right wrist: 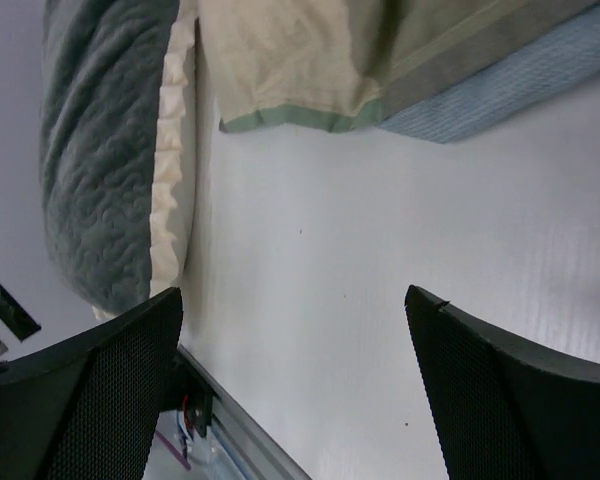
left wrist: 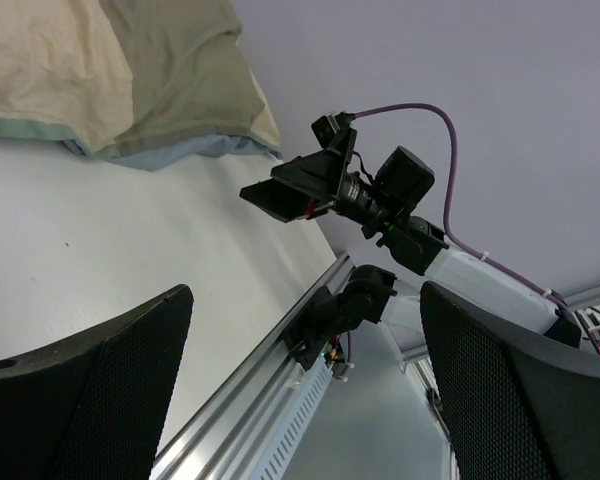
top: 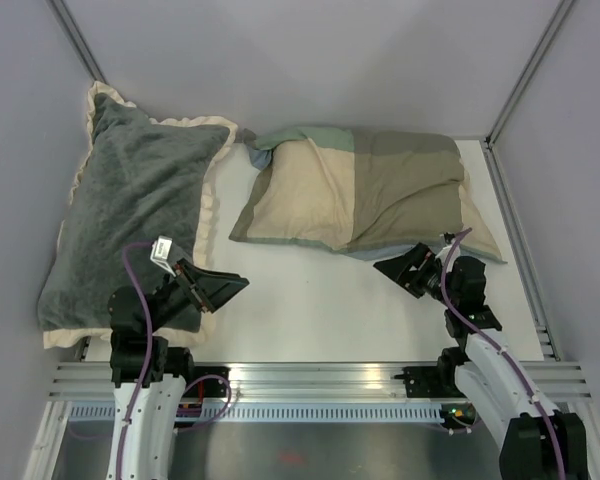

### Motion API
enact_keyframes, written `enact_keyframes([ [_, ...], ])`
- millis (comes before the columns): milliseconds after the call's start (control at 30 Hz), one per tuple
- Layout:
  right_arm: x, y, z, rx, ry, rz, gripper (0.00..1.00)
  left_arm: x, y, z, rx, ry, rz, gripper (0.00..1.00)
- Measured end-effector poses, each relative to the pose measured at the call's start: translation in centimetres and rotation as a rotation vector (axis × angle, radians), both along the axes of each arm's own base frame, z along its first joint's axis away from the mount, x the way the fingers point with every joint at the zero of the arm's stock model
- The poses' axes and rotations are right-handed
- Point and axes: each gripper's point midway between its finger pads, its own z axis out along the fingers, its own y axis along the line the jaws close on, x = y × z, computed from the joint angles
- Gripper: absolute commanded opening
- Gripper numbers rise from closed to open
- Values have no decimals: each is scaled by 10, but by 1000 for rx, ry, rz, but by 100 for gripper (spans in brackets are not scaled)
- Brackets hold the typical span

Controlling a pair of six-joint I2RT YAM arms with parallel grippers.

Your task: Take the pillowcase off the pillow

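Observation:
The pillowcase (top: 365,190), in beige and sage-green blocks with a grey-blue underside, lies empty and rumpled at the back middle of the table. The pillow is out of it. The pillowcase's near edge also shows in the left wrist view (left wrist: 130,80) and in the right wrist view (right wrist: 380,60). My left gripper (top: 232,286) is open and empty, near the table's front left, well short of the pillowcase. My right gripper (top: 395,268) is open and empty, just in front of the pillowcase's near right corner, apart from it. Both are above bare table.
A large dark grey plush pillow (top: 130,215) with a cream ruffle lies along the left side, beside my left arm; it also shows in the right wrist view (right wrist: 105,150). Grey walls close the back and sides. An aluminium rail (top: 310,380) runs along the near edge.

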Motion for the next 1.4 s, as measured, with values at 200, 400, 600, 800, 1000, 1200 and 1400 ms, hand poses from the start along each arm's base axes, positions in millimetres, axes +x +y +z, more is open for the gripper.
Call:
enact_keyframes([
  [200, 8, -22, -14, 47, 85, -123, 99, 7, 2, -3, 42, 58, 14, 100],
  [400, 24, -42, -37, -9, 200, -194, 99, 35, 6, -18, 95, 152, 32, 100],
  [600, 48, -74, -35, -131, 238, -319, 99, 79, -12, -37, 209, 289, -25, 100],
  [800, 77, -121, 0, -256, 198, -480, 99, 147, -33, -53, 333, 326, -34, 100],
  [1000, 88, -152, -27, -254, 320, -541, 99, 198, -39, -114, 418, 467, -20, 100],
  [1200, 92, -156, -58, -203, 416, -523, 99, 238, -47, -152, 438, 516, -19, 100],
  [1400, 123, -159, -51, -140, 319, -538, 99, 277, -57, -171, 419, 488, -22, 100],
])
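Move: Ahead of the left hand, about 28 cm out and 7 cm to its right, some 20 cm lower, lies the pillowcase's left part; its near-left corner is roughly 19 cm ahead and 5 cm left, and the grey pillow's middle some 22 cm ahead and 38 cm left. From the right hand, the pillowcase's right front part lies about 14 cm ahead, 15 cm right and 8 cm below, with the blue edge straight ahead about 9 cm. Sweeping forward some 28 cm and down about 17 cm, the left hand drifts a little right and tips its fingers down onto the cream side of the pillowcase, its left side rolling up. The right hand swings some 16 cm right, then forward to the pillowcase's right front edge, dipping, rising and sinking again as it turns about 30 degrees clockwise and tips down. Both grippers stay wide open. ##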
